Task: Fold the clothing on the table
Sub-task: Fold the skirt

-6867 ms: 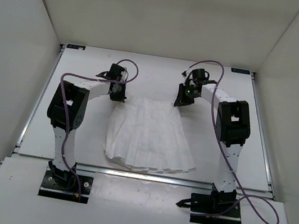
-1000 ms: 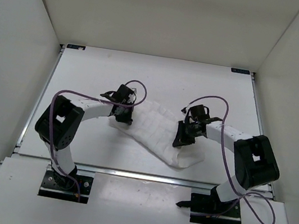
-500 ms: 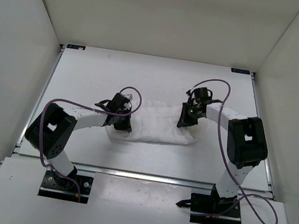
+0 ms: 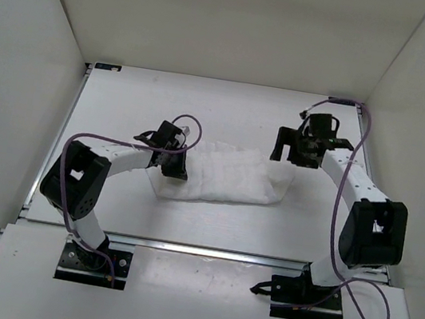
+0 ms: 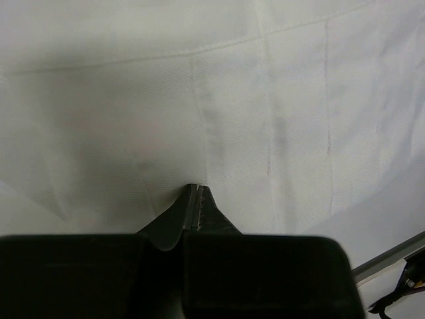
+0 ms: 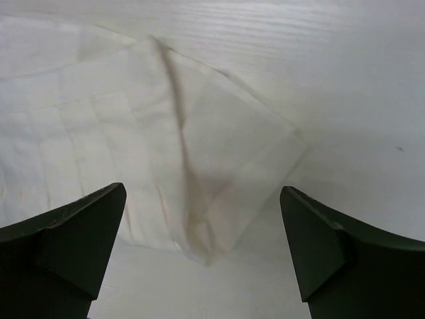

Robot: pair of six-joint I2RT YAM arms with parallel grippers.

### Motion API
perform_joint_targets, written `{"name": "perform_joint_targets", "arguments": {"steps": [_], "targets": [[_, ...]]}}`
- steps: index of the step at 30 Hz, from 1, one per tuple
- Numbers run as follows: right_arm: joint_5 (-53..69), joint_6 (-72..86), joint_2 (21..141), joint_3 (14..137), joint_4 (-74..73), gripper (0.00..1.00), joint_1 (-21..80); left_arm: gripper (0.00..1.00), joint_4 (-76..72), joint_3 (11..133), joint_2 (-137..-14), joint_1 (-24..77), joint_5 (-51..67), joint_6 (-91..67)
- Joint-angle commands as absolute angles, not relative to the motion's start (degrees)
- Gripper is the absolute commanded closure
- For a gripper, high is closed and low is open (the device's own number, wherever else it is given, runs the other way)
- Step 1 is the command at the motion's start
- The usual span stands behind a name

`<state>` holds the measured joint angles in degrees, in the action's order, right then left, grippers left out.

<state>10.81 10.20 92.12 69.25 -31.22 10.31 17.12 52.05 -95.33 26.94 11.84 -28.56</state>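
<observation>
The clothing (image 4: 226, 174) lies on the table (image 4: 124, 105) as a folded white band running left to right. My left gripper (image 4: 176, 171) sits low on its left end. In the left wrist view the left gripper (image 5: 197, 188) is shut, with the clothing (image 5: 265, 100) puckered around its tips and a thin layer pinched between them. My right gripper (image 4: 284, 156) hovers just above the band's right end. In the right wrist view the right gripper (image 6: 202, 193) is wide open, and a creased corner of the clothing (image 6: 99, 133) lies untouched on the table (image 6: 345, 80) between the fingers.
White walls (image 4: 34, 58) close in the table on three sides. Metal edging (image 4: 206, 249) runs along the near edge, with both arm bases just in front of it. Purple cables (image 4: 190, 121) loop off each wrist.
My right gripper has opened, let go of the clothing's right end and drawn back to the right. The clothing now lies as a flat band. The left gripper has moved toward the near edge.
</observation>
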Motion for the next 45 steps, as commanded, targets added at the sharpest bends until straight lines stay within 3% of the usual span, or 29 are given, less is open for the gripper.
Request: {"name": "perform_joint_targets", "arguments": {"steps": [1, 7, 21, 28, 45], "targets": [[7.2, 9.4, 89.56, 63.57, -33.49, 0.01, 7.3, 1.0, 19.24, 55.19, -95.71, 24.53, 13.36, -25.85], [11.24, 12.12, 88.77, 54.24, -25.85, 0.01, 7.29, 1.0, 19.34, 53.62, -98.0, 24.08, 14.59, -25.05], [17.58, 19.15, 92.99, 50.81, -16.09, 0.0, 9.76, 1.0, 19.69, 53.96, -101.25, 25.23, 14.94, -24.08], [24.07, 23.91, 85.53, 41.67, -7.13, 0.01, 2.38, 1.0, 19.87, 54.67, -102.13, 25.66, 14.85, -23.73], [31.73, 27.69, 87.72, 41.05, 5.19, 0.01, 3.26, 1.0, 21.36, 57.31, -106.08, 25.32, 15.74, -22.5]]}}
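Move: The loose flap at the skirt's right end lies about 5 cm back from the open right hand, straight in line with it sideways and some 10 cm below; the skirt's near right corner is 9 cm back and 1 cm left, its middle 6 cm back and 17 cm left. From the left hand the skirt's left end is 2 cm left and 2 cm below, the flap 4 cm ahead and 28 cm right. The right hand, jaws wide open, drops about 8 cm while swinging back and a little right, then works forward and side to side low over the skirt's right flap, rolling some 20 degrees so its right jaw is lower and that tip slides under the flap's edge. The closed left fingertips settle about 1 cm onto the skirt's left end, then ease right. ##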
